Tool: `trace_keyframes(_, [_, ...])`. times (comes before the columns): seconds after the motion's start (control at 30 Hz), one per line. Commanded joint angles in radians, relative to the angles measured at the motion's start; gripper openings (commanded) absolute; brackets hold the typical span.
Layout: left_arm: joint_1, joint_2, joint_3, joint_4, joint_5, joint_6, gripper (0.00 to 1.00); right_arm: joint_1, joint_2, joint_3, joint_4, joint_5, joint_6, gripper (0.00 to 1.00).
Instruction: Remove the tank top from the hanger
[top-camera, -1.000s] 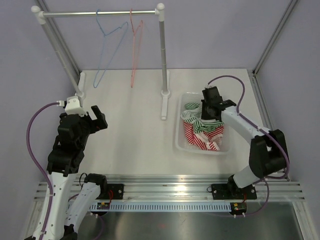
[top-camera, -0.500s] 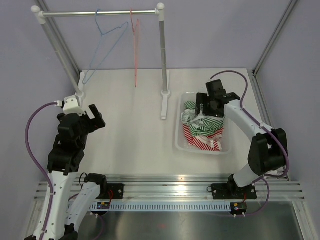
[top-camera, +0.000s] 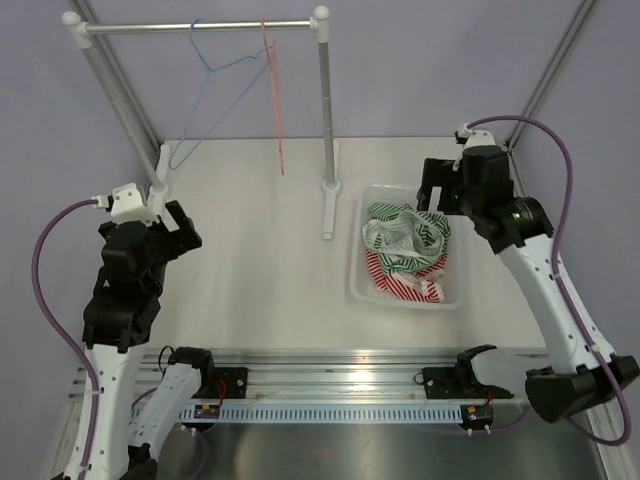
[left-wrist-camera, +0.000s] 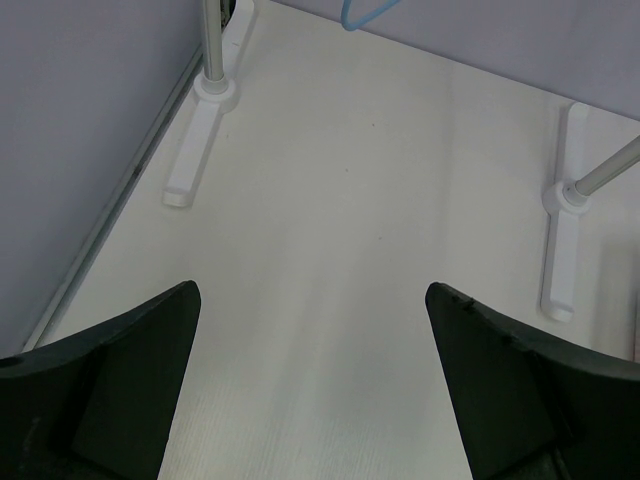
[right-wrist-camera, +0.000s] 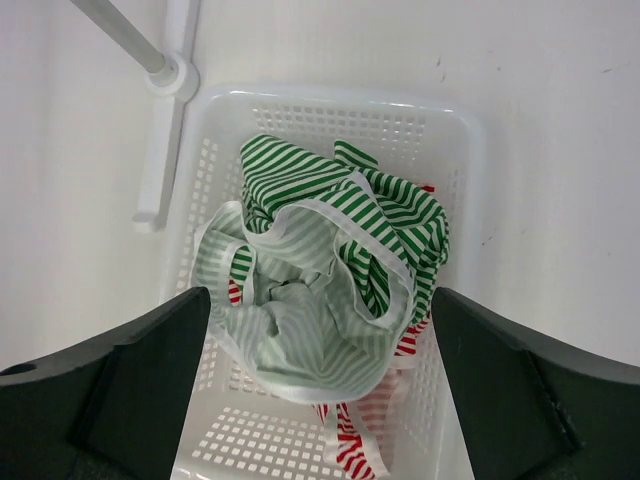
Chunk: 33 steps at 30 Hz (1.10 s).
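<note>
The green-and-white striped tank top (top-camera: 405, 235) lies crumpled in the white basket (top-camera: 356, 270), on top of a red-striped garment (top-camera: 400, 282). A bare red hanger (top-camera: 275, 100) and a bare blue hanger (top-camera: 215, 85) hang on the rail (top-camera: 150, 28). My right gripper (top-camera: 434, 190) is open, raised above the basket's far end, with nothing between its fingers. In the right wrist view the tank top (right-wrist-camera: 330, 270) lies below the open right gripper (right-wrist-camera: 320, 300). My left gripper (top-camera: 180, 226) stands open over bare table at the left, empty (left-wrist-camera: 312, 290).
The rack's right post (top-camera: 326, 110) stands just left of the basket, its foot (right-wrist-camera: 165, 130) beside the basket rim (right-wrist-camera: 470, 130). In the left wrist view the rack's two feet (left-wrist-camera: 195, 140) (left-wrist-camera: 558, 240) lie ahead, with the blue hanger's tip (left-wrist-camera: 360, 15) above.
My right gripper has opened, let go of the green tank top and risen away from the basket. The hangers have swung on the rail. The left arm has shifted slightly left.
</note>
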Motion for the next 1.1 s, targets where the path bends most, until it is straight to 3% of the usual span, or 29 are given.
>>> trace_keyframes(0.0, [0.005,0.003,0.062,-0.022,0.015,-0.007,0.99,0.004,-0.148,0.026,-0.047,0.028,-0.031,0.99])
trace_keyframes(0.27, [0.004,-0.032,0.151,-0.101,0.124,0.012,0.99,0.004,-0.324,-0.035,-0.189,0.094,-0.005,1.0])
trace_keyframes(0.5, [-0.027,-0.08,0.161,-0.191,0.09,0.039,0.99,0.004,-0.423,-0.107,-0.282,0.143,0.023,0.99])
trace_keyframes(0.77, [-0.032,-0.158,0.06,-0.208,0.121,0.036,0.99,0.004,-0.531,-0.23,-0.256,0.16,0.037,0.99])
trace_keyframes(1.07, [-0.032,-0.204,0.004,-0.164,0.128,0.033,0.99,0.004,-0.544,-0.253,-0.223,0.161,0.032,1.0])
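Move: The green tank top, already lying loose in the basket, is about 25 cm below the open right hand, some 3 cm ahead and 2 to its left. The basket's middle is at nearly that same place; the red tank top lies partly under the green one, roughly 7 cm nearer the robot. The rack's right foot stands about 22 cm ahead of the right hand and 20 to its left. From the left hand the green top is some 14 cm ahead, 47 to the right, 28 below. The green tank top is left in the basket as the empty right hand backs away from it, about 14 cm back and 7 to the right, arching up some 6 cm on the way and sinking again, fingers wide open. The left hand, also empty and open, draws back about 6 cm with a smaller rise and dip, turning slightly clockwise. Neither touches anything. ##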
